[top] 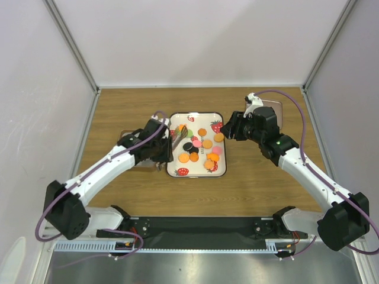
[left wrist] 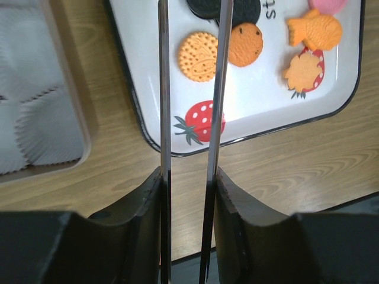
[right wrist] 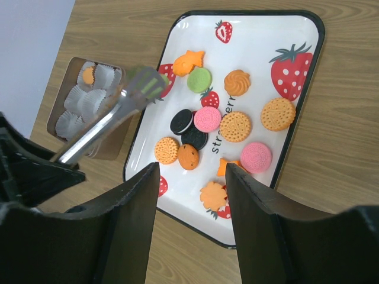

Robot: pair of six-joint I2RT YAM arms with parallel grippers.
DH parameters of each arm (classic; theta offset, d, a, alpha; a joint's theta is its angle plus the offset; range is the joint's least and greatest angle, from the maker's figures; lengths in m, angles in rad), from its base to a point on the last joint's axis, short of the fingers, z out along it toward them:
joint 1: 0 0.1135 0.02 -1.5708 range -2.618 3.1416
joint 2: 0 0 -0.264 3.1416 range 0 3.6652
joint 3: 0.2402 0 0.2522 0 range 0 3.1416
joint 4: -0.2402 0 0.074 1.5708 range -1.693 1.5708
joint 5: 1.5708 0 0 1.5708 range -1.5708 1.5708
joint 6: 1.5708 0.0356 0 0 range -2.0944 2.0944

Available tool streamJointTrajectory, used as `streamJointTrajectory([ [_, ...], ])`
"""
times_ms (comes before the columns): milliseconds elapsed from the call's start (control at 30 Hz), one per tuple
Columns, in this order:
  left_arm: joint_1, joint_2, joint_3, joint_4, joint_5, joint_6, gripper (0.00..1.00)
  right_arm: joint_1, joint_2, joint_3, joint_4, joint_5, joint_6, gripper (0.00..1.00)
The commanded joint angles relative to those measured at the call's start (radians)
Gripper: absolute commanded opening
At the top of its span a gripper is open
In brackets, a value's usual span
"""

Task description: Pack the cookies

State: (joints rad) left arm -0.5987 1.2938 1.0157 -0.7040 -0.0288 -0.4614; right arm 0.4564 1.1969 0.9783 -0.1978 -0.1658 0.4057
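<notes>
Several cookies (top: 198,145) in orange, pink, black and green lie on a white strawberry-print tray (top: 195,114). My left gripper (top: 161,151) is at the tray's left edge, shut on a pair of metal tongs (left wrist: 164,89). The tongs (right wrist: 112,121) reach over the tray's far left part. Their blurred tips pinch a green cookie (right wrist: 147,81). My right gripper (right wrist: 192,171) hangs open above the tray's right side, with nothing between its fingers. The left wrist view shows the orange cookies (left wrist: 198,56) past the tongs' arms.
A brown box (right wrist: 89,103) lined with white paper cups stands left of the tray, with one orange cookie (right wrist: 88,75) in a cup. The left arm hides most of this box in the top view. A pinkish flat object (top: 277,112) lies behind the right arm.
</notes>
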Motion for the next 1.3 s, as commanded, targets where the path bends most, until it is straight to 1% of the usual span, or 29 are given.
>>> streamJointTrajectory([
  [0,0.039,-0.108,0.054,-0.052,-0.08,0.018,0.38,0.004,-0.003,0.013,0.02,0.005,-0.019,0.54],
  [200,0.221,-0.215,0.005,-0.113,-0.071,0.062,0.39,0.005,0.0,0.014,0.024,-0.005,-0.016,0.54],
  [233,0.264,-0.226,-0.006,-0.12,-0.075,0.067,0.39,0.005,0.0,0.014,0.021,-0.005,-0.016,0.54],
  [333,0.344,-0.249,-0.035,-0.14,-0.068,0.092,0.38,0.007,0.001,0.017,0.02,-0.006,-0.016,0.54],
  [500,0.418,-0.255,-0.071,-0.149,-0.06,0.116,0.38,0.008,0.004,0.016,0.021,-0.015,-0.011,0.54],
  [1100,0.461,-0.142,-0.086,-0.071,-0.017,0.141,0.39,0.01,-0.005,0.014,0.021,-0.015,-0.015,0.54],
  [1267,0.465,-0.129,-0.085,-0.058,-0.017,0.145,0.41,0.01,-0.003,0.014,0.021,-0.014,-0.015,0.54],
])
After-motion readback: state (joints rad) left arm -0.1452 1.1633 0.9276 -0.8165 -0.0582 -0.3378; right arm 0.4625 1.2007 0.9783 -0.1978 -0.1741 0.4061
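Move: Some 14 cm to the left of the left hand, 7 cm ahead and 10 cm below, is the middle of the box of paper cups. Its orange cookie sits about 18 cm left and 11 cm ahead. The white tray's middle is roughly 10 cm right and 8 cm ahead, with its remaining green cookie 7 cm right and 12 cm ahead. From the right hand the box lies about 31 cm left, nearly level fore and aft, and 20 cm lower. Carrying the green cookie in the tongs, the left hand swings about 14 cm left from the tray to the box. It first climbs some 4 cm on the way, then sinks about 5 cm with the tongs' head over the far cups, beside the orange cookie. The wrist turns some 20 degrees counter-clockwise, so the tongs point more nearly straight ahead, and the fingers keep their hold on them. ##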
